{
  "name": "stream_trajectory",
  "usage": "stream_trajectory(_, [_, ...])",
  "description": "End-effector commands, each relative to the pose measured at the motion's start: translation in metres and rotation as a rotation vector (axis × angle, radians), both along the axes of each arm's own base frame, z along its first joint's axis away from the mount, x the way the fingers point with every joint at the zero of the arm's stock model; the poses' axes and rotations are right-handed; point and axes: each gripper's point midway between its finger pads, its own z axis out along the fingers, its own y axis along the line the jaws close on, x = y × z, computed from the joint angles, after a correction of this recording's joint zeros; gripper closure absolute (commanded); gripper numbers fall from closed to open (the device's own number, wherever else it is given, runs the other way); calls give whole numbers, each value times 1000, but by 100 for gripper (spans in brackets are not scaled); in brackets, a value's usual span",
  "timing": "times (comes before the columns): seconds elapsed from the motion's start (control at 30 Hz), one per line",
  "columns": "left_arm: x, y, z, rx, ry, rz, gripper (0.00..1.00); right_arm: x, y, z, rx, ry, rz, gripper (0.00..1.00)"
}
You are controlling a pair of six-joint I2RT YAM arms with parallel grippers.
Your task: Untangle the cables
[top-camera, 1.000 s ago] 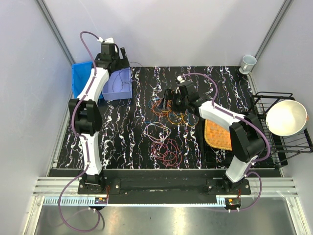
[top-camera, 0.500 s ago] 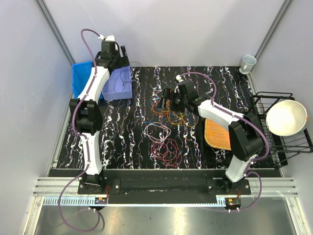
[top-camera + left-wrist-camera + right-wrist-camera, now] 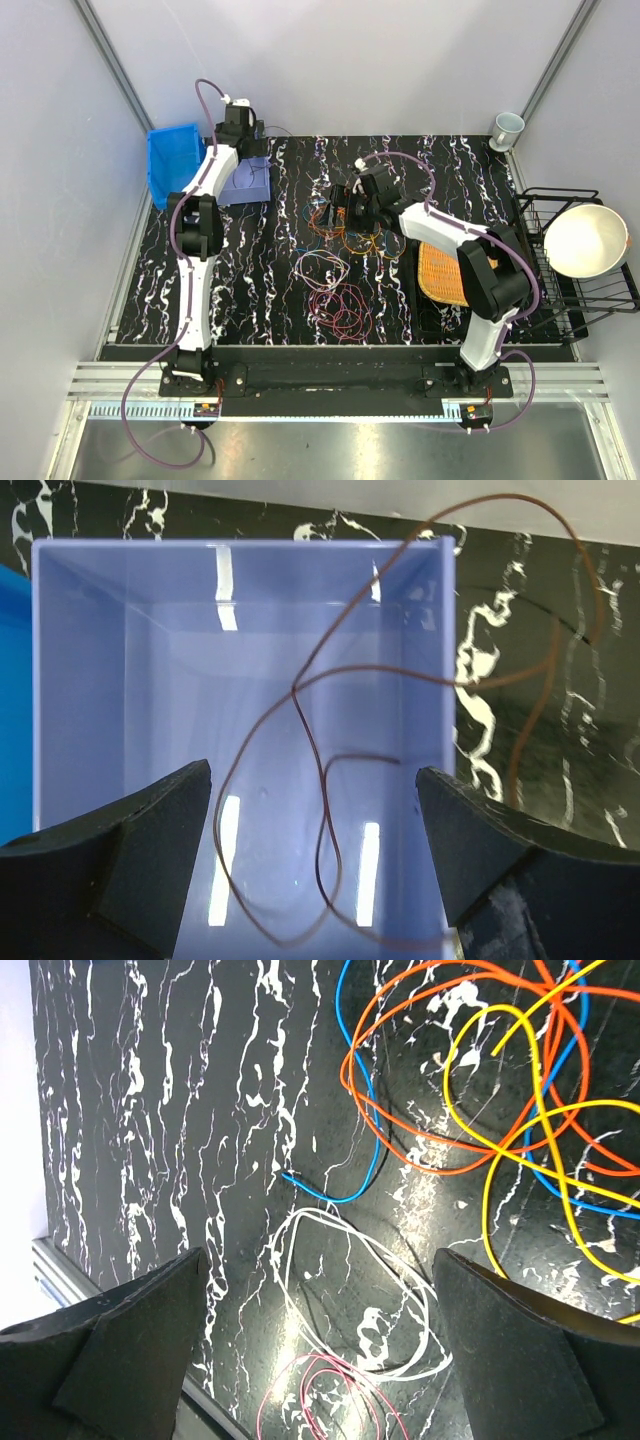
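In the top view a tangle of orange, yellow and blue cables (image 3: 338,222) lies mid-table, with a whitish loop (image 3: 320,268) and magenta-red loops (image 3: 340,310) nearer the arms. My right gripper (image 3: 345,205) hovers open over the tangle. Its wrist view shows the orange cable (image 3: 455,1172), yellow cable (image 3: 487,1200), blue cable (image 3: 345,1200), white loop (image 3: 277,1250) and pink-red loop (image 3: 315,1357) below the spread gripper (image 3: 320,1260). My left gripper (image 3: 312,780) is open above a lavender bin (image 3: 100,680). A thin brown cable (image 3: 297,690) lies in the bin and drapes over its right wall.
A blue bin (image 3: 168,165) stands left of the lavender bin (image 3: 240,190). An orange woven mat (image 3: 445,275) lies at the right. Beyond it a black wire rack (image 3: 590,290) holds a white bowl (image 3: 585,240). A cup (image 3: 507,128) stands at the back right corner.
The left arm has moved down, bringing its gripper lower over the lavender bin with its jaws slightly narrower. The right gripper has barely moved over the tangle.
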Motion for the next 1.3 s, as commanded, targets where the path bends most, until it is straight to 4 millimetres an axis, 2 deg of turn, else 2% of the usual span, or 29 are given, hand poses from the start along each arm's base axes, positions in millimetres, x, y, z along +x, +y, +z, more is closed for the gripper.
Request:
stream_trajectory(0.0, [29, 15, 20, 29, -120, 12, 14, 8, 12, 16, 50, -20, 33, 0])
stream_trajectory(0.17, [41, 19, 13, 41, -155, -1, 15, 9, 16, 12, 60, 2, 44, 0])
stream_trajectory(0.2, [42, 19, 7, 44, -146, -3, 16, 10, 17, 11, 60, 3, 46, 0])
stream_trajectory(0.3, [49, 24, 13, 24, -173, 2, 19, 11, 19, 9, 67, 13, 48, 0])
stream_trajectory(0.5, [54, 17, 15, 3, -192, -35, 35, 14, 24, 10, 100, 37, 65, 0])
stream_trajectory(0.53, [56, 18, 20, 2, -204, -36, 43, 14, 24, 10, 103, 40, 63, 0])
stream_trajectory(0.63, [58, 14, 18, -11, -202, -56, 52, 16, 23, 11, 111, 44, 64, 0])
stream_trajectory(0.7, [60, 11, 16, -16, -203, -69, 53, 16, 21, 11, 113, 48, 61, 0])
stream_trajectory(0.73, [62, 10, 22, -20, -217, -75, 53, 17, 20, 10, 114, 50, 58, 0])
stream_trajectory(0.77, [61, 8, 15, -22, -200, -80, 54, 17, 19, 11, 117, 52, 58, 0])
stream_trajectory(0.97, [58, 6, 11, -68, -178, -75, 52, 20, 14, 12, 124, 56, 49, 0])
stream_trajectory(1.07, [56, 9, 4, -169, -156, -53, 60, 21, 14, 11, 136, 65, 47, 0])
stream_trajectory(1.1, [56, 15, 1, -223, -151, -29, 67, 22, 14, 12, 141, 64, 47, 0])
stream_trajectory(1.13, [56, 10, -2, -260, -144, -50, 69, 22, 13, 12, 143, 67, 46, 0])
stream_trajectory(1.27, [59, 10, -2, -294, -160, -39, 82, 23, 11, 11, 151, 75, 41, 0])
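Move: The brown cable's crossing, inside the far part of the purple bin, lies about 5 cm ahead of the open left fingers, 1 cm to their left and 2 cm lower. The bin's middle is about level with that hand, 3 cm to its left and 6 cm below. The blue bin stands about 20 cm to the left and level, also 6 cm below. From the right hand the crossing is some 30 cm ahead and 25 cm left, 3 cm lower. The left fingers close around the brown cable at its crossing, the tips nearly meeting on it. The hand reaches about 5 cm forward over the purple bin, first dipping nearly 3 cm, then rising a little as the wide-open fingers narrow; it ends with its left side rolled down some 10 degrees. ##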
